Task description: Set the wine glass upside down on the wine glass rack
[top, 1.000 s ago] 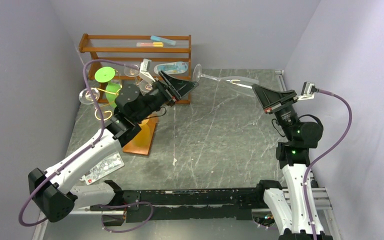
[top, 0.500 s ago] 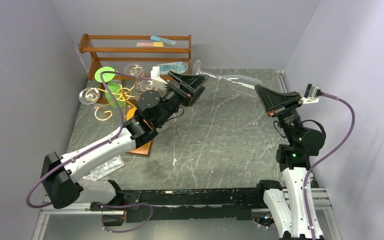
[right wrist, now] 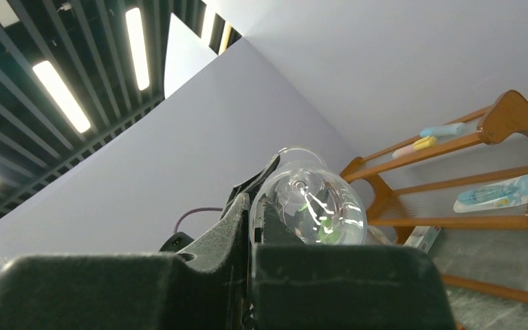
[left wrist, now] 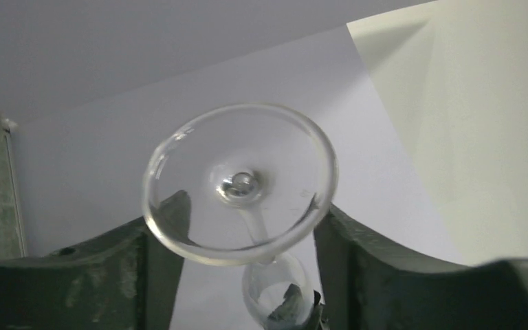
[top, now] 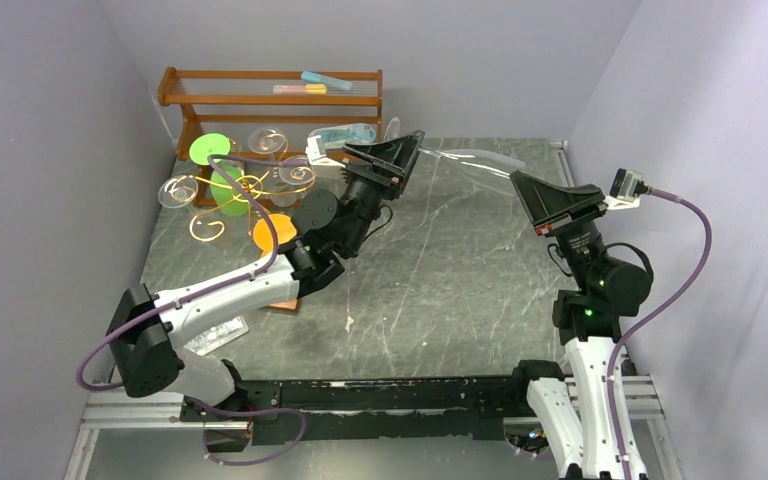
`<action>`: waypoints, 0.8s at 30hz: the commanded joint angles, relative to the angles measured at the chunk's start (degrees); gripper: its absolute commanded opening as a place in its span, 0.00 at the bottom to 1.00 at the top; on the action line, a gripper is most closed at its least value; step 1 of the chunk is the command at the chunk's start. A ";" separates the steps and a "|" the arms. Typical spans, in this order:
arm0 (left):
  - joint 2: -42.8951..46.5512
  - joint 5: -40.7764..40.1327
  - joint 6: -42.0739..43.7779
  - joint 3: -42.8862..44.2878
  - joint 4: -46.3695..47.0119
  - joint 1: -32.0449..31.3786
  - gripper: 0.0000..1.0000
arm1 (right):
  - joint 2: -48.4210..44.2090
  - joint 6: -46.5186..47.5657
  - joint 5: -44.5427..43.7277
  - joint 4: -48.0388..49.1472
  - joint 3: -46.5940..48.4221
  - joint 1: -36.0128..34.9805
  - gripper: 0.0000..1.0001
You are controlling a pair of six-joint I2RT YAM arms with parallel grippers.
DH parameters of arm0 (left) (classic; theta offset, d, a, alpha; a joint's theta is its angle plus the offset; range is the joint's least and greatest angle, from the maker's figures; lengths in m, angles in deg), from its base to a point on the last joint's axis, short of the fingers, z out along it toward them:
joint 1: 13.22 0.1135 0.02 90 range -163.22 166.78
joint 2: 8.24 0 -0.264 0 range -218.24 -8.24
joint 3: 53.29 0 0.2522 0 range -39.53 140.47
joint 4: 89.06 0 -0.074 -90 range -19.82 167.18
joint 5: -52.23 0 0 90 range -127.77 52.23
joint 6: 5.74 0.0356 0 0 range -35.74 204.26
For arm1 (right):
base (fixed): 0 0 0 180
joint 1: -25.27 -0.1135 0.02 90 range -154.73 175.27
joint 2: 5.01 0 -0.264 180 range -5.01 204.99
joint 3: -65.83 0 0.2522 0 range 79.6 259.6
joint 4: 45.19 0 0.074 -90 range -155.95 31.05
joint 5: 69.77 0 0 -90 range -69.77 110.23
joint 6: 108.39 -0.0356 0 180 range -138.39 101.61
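A clear wine glass [top: 457, 158] hangs nearly level above the table, foot to the left. My right gripper [top: 522, 186] is shut on the rim of its bowl [right wrist: 311, 206], the glass wall pinched between the pads. My left gripper [top: 398, 152] is open with a finger on each side of the glass's stem, just past the foot [left wrist: 240, 182]. There is still space between the stem and both fingers. The gold wire wine glass rack [top: 243, 188] stands at the far left on its copper-brown base [top: 282, 300], behind the left arm.
Other glasses hang on the rack: a green one [top: 210, 150], clear ones [top: 174, 191] and an orange one [top: 272, 231]. A brown wooden shelf unit [top: 270, 76] with small items stands against the back wall. A flat packet [top: 215, 333] lies near the left arm's base.
My left arm has swung right, away from the rack, and brought its jaws round the glass's stem, narrowing them. The right arm has lifted the bowl end slightly.
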 commanded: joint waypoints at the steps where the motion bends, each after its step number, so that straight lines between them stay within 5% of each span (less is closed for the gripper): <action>1: -1.45 -5.16 3.50 2.27 9.21 -0.51 0.60 | -0.72 -0.22 0.13 2.78 0.20 -0.32 0.00; 8: -1.74 -6.48 6.16 2.42 13.25 -0.60 0.35 | -1.01 2.35 1.59 0.88 0.38 -0.59 0.00; 16: -3.19 -5.21 8.71 3.38 18.35 -0.60 0.26 | -2.36 5.23 2.75 -3.49 -0.24 -0.96 0.00; 21: -3.50 -5.08 10.01 3.99 18.51 -0.60 0.06 | -2.56 6.63 3.24 -5.21 0.40 -1.04 0.00; 24: -3.35 -5.13 12.14 3.70 19.68 -0.60 0.05 | -2.56 8.79 2.77 -9.48 1.89 -1.04 0.13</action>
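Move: The clear wine glass's stem lies practically between the left hand's open fingertips, perhaps 1 cm above the hand point. From that hand, the glass's foot is about 3 cm to the left and 1 cm farther out, roughly level; its bowl is some 10 cm to the right and 4 cm back, also near level. From the right hand, which already pinches the bowl at its rim, the stem lies about 13 cm left, 7 cm ahead and a little higher. Rising about 3 cm and drifting some 1 cm left, the left hand shuts its fingers from wide open to nearly closed around the clear glass's stem, just below the foot, while its fingertips tip up by under 10 degrees and swing slightly counter-clockwise. The right hand keeps its pinch on the rim, sinking and backing barely 1 cm with a slight roll. ##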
